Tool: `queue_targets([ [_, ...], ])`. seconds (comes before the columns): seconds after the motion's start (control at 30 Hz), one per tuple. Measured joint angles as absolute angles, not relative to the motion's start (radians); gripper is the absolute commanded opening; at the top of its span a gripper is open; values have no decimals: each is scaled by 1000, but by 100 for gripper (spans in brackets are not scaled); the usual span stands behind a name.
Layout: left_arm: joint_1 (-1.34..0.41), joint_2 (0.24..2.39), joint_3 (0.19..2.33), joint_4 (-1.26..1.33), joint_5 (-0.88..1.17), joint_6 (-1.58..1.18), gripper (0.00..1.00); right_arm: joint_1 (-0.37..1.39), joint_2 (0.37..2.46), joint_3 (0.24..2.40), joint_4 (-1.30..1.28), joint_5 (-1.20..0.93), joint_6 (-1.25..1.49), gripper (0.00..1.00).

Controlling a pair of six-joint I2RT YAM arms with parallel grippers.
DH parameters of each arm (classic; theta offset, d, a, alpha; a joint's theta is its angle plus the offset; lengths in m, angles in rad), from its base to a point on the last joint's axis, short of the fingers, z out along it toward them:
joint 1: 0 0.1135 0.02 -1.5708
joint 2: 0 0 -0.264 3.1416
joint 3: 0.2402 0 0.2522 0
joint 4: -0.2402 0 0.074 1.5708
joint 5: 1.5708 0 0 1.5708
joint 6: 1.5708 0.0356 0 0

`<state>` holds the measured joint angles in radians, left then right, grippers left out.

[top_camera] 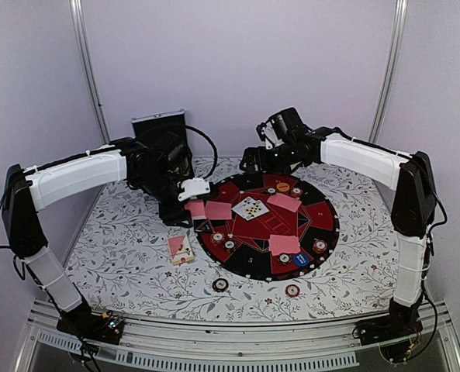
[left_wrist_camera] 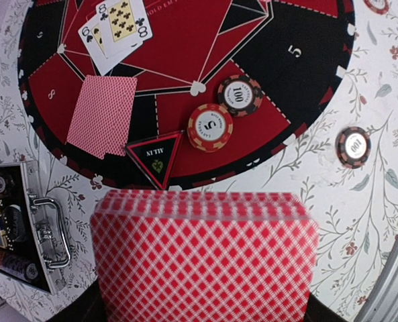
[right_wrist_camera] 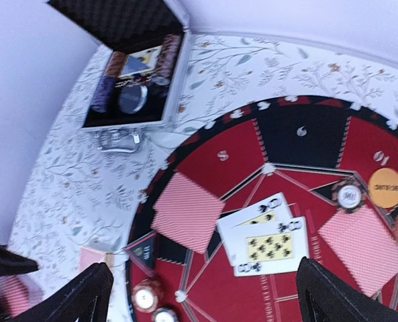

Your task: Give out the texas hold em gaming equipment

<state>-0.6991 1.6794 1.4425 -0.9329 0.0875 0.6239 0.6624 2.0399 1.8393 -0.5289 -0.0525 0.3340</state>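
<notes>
My left gripper (top_camera: 192, 191) is shut on a deck of pink-backed playing cards (left_wrist_camera: 205, 255) and holds it over the near-left edge of the round red and black mat (top_camera: 326, 225). Two face-up cards (top_camera: 250, 208) lie at the mat's middle. Face-down cards lie at three spots (top_camera: 219, 210) (top_camera: 284, 202) (top_camera: 284, 244). Two striped chips (left_wrist_camera: 210, 127) (left_wrist_camera: 239, 94) sit beside the nearest face-down cards (left_wrist_camera: 103, 114). An orange button (top_camera: 283, 187) and a blue button (top_camera: 301, 260) rest on the mat. My right gripper (right_wrist_camera: 212, 302) hangs open, with nothing in it, above the mat's far side.
The small pink card box (top_camera: 181, 249) lies on the flowered cloth left of the mat. Two loose chips (top_camera: 220, 284) (top_camera: 292, 291) sit near the front edge. The open silver-edged black case (top_camera: 158, 128), with chips in it (right_wrist_camera: 131, 74), stands at the back left.
</notes>
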Motion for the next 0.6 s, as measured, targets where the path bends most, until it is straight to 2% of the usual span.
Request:
queue_targets([
  [0.23,-699,1679,1455,-932,88,623,0,652,1943,1516,-198,-490,569,99],
  [0.33,-699,1679,1456,-931,88,620,0,655,1944,1407,-80,-606,686,99],
  [0.6,-699,1679,1457,-928,84,619,0,686,1945,1377,157,-778,878,99],
])
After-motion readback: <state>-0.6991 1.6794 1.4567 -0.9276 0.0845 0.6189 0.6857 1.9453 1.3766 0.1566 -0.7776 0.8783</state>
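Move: The card deck, standing in the left gripper, lies about 16 cm back and 15 cm to the left of the empty right hand, some 4 cm lower. On the mat about 17 cm below the right hand are the face-up cards, straight ahead 0 and 1 cm left, and the left pink cards, 1 cm back and 10 cm left. For the left hand the deck is right between its fingers. The open right hand sweeps about 11 cm back and 7 left towards the held deck, fingers swinging leftward. ##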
